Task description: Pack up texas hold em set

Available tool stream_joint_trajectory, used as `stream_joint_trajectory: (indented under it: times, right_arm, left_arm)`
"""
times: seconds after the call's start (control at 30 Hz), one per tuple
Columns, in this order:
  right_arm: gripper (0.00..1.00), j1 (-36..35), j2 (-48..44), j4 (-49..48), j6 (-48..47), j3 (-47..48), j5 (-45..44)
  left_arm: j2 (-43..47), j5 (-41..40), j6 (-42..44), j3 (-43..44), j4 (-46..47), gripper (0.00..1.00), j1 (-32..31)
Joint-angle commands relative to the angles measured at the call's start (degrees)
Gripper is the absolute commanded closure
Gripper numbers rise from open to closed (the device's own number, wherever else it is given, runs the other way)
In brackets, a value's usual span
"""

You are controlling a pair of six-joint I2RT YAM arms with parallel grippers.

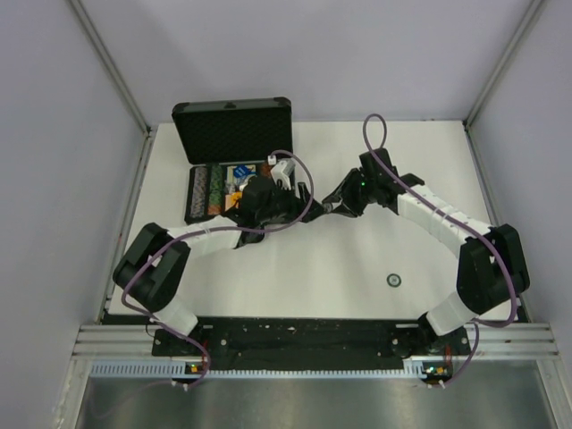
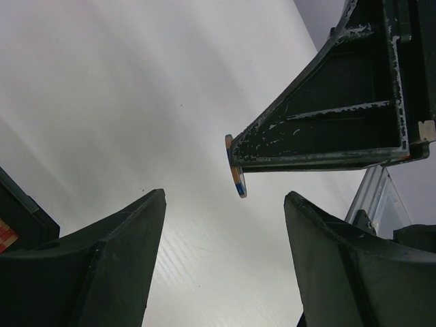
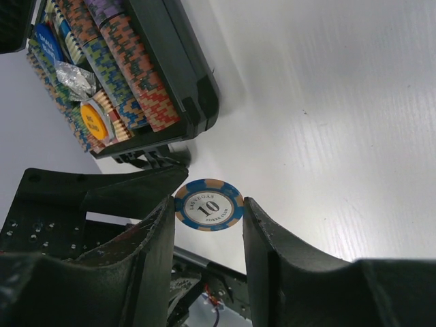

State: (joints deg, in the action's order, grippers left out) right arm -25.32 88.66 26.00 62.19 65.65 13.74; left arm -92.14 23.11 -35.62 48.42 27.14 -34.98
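Observation:
The black briefcase [image 1: 232, 130] stands open at the table's back left, lid up, with multicoloured chip rows [image 1: 207, 192] in its tray. The right wrist view shows the chip rows [image 3: 129, 61], an orange disc [image 3: 95, 119] and a blue disc [image 3: 48, 41] inside. My right gripper [image 3: 208, 202] is shut on a blue and tan "10" chip [image 3: 208, 211] held by its edges above the table, right of the case. My left gripper [image 2: 225, 196] is open and empty, facing that chip [image 2: 236, 174] close up. In the top view the two grippers [image 1: 299, 198] [image 1: 332, 206] almost meet.
A small dark chip [image 1: 393, 280] lies alone on the white table [image 1: 357, 259] at the front right. Grey walls and aluminium posts [image 1: 116, 71] close in the sides and back. A black rail [image 1: 304, 335] runs along the near edge.

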Motion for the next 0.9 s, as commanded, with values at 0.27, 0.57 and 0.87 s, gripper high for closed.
stream_joint_trajectory:
  times: [0.27,0.57,0.87]
  right_arm:
    - [0.62,0.36,-1.04,-3.85,1.97,-1.22,3.22]
    - [0.62,0.27,-0.25,-4.29,1.35,-1.58,3.23]
    - [0.23,3.6,-5.16,-0.16,-3.39,-2.01,-2.66]
  left_arm:
    - [-4.19,1.05,-2.0,6.24,1.25,0.5,-0.09]
    - [-5.42,3.08,-2.71,7.21,1.26,1.0,-0.17]
    - [-0.68,1.94,24.75,10.01,-21.19,1.0,0.7]
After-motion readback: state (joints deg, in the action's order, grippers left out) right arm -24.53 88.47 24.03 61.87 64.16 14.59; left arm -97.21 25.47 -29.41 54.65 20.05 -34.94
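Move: The poker chip is just off the left fingertips: about 4 cm to their right, 2 cm ahead and 1 cm lower. The chip case's middle lies roughly 19 cm left of the left hand, some 2 cm farther out and 11 cm below. For the right hand, which already grips the chip across its rim, the chip is about 1 cm ahead, 1 cm left and 1 cm below; the loose chip lies about 21 cm back, 17 cm right and 12 cm down. To the right and slightly forward, the left hand eases some 2 cm onto the edge of the chip that the right hand holds steady, and its fingers close from wide to shut, pinching the chip by its flat faces. Only then do the right fingers open and let go of the rim, as the left hand sinks about 1.5 cm. ##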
